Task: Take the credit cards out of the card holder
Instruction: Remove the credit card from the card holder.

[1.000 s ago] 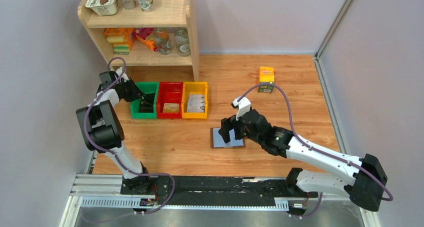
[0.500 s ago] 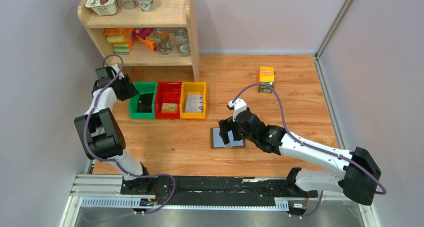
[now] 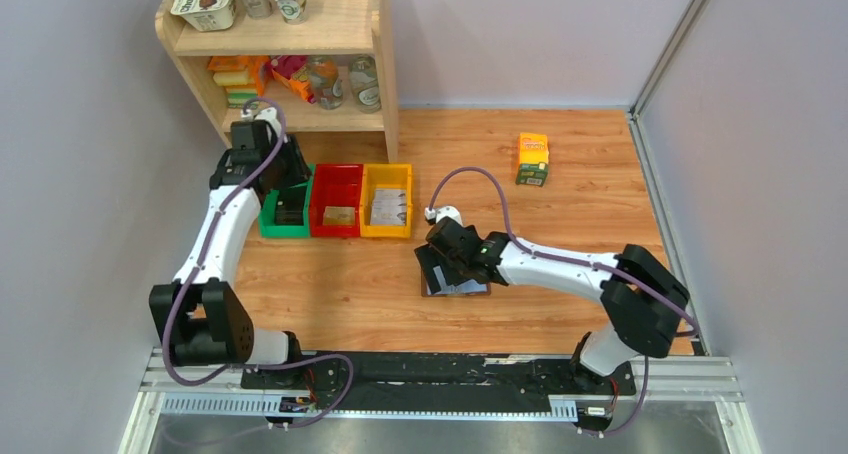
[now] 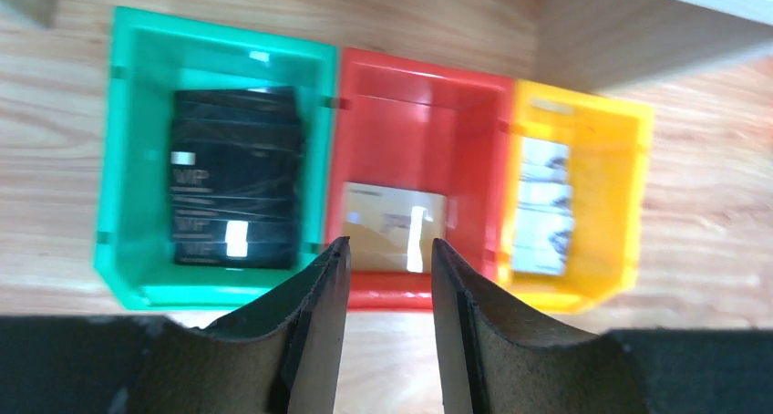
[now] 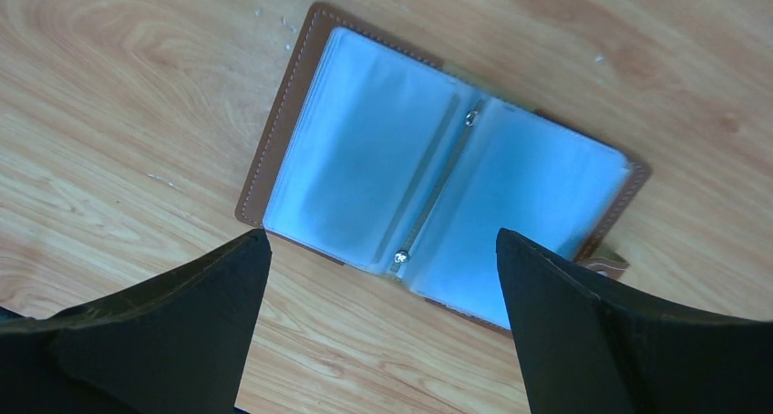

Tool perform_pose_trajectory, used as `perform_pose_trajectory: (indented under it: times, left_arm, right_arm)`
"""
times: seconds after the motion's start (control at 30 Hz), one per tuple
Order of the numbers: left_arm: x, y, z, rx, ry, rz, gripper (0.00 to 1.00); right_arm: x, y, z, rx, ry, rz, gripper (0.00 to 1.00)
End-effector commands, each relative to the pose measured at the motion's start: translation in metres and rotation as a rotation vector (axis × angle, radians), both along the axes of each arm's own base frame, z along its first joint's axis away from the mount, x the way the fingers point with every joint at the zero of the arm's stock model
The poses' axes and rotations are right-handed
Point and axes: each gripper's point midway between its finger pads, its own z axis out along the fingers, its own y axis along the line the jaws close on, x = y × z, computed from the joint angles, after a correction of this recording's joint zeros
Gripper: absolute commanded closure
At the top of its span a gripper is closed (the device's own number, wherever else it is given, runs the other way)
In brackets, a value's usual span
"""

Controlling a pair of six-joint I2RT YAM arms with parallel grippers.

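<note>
The brown card holder (image 5: 273, 150) lies open and flat on the wooden table, its pale blue sleeves (image 5: 365, 168) facing up. No card shows in them. My right gripper (image 5: 381, 238) hovers just above it, open wide, with nothing between the fingers; from above it (image 3: 437, 264) covers the holder's left part (image 3: 472, 286). Dark credit cards (image 4: 235, 177) lie stacked in the green bin (image 4: 128, 159). My left gripper (image 4: 387, 250) hangs over the bins' near rims, open and empty; in the top view it (image 3: 288, 179) sits at the back of the green bin.
A red bin (image 4: 424, 86) holds a tan card (image 4: 394, 227), and a yellow bin (image 4: 592, 122) holds pale printed cards (image 4: 542, 204). A wooden shelf (image 3: 290, 44) with jars and cartons stands behind the bins. An orange-green carton (image 3: 532, 159) stands at the back right.
My left gripper has opened and drawn back from the green bin, where the dark cards lie. The right gripper moved lower over the holder, still open.
</note>
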Motion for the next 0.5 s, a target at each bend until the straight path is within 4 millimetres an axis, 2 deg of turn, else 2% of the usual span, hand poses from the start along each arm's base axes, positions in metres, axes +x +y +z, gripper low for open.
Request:
perform_pose_trajectory:
  times: [0.0,0.03,0.07,0.13,0.17,0.2,0.23,0.27,0.33,0.47]
  left_arm:
    - [-0.025,-0.032,0.025,-0.033,-0.042,-0.013,0.54]
    - [-0.030,-0.053,0.027,-0.048,-0.049,-0.065,0.54]
    - [-0.037,-0.059,0.025,-0.068,-0.046,-0.069,0.54]
    - [-0.052,-0.095,0.020,-0.112,-0.034,-0.157,0.54]
    - [-0.057,-0.104,0.020,-0.124,-0.031,-0.176,0.54]
    - [-0.066,-0.122,0.013,-0.138,-0.009,-0.217,0.54]
    - [-0.071,-0.129,0.010,-0.143,-0.002,-0.233,0.54]
    - [-0.081,-0.144,0.002,-0.152,0.023,-0.270,0.54]
    - [-0.094,-0.162,-0.009,-0.175,0.058,-0.308,0.54]
    - [-0.114,-0.185,-0.025,-0.201,0.111,-0.356,0.54]
  right_arm:
    - [-0.005,0.018,-0.002,0.012,0.065,-0.018,0.02]
    - [-0.005,0.019,-0.005,0.007,0.073,-0.022,0.02]
    - [-0.005,0.021,-0.006,0.008,0.080,-0.018,0.02]
    - [-0.006,0.023,-0.011,-0.001,0.097,-0.018,0.02]
    - [-0.007,0.023,-0.014,-0.008,0.103,-0.016,0.02]
    - [-0.008,0.022,-0.018,-0.017,0.112,-0.016,0.02]
    - [-0.008,0.021,-0.020,-0.024,0.121,-0.021,0.02]
    - [-0.010,0.020,-0.023,-0.035,0.129,-0.022,0.01]
    - [-0.011,0.014,-0.029,-0.072,0.139,-0.038,0.01]
    - [-0.011,0.001,-0.042,-0.148,0.155,-0.070,0.03]
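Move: The left hand, empty after leaving the green bin, has the card holder lying open about 34 cm to its right, 15 cm back and 17 cm below. From that hand, the red bin's middle is some 4 cm right and 3 cm ahead, the yellow one 18 cm right and 3 cm ahead. For the right hand, the card holder's middle is only about 3 cm ahead, 2 cm right and 5 cm below; the yellow bin is 22 cm ahead and 15 cm left. The left hand sweeps fast to the right and back, some 20 cm in all, from over the bins to in front of the yellow one and towards the card holder, rising a couple of centimetres before dipping to slightly below its starting height, while it turns about 20 degrees clockwise with its fingers staying partly open. Meanwhile the right hand, fingers still wide open, sinks about 4 cm and eases back a little over the card holder, its fingers tipping to point more steeply down; no grip on it has begun. ##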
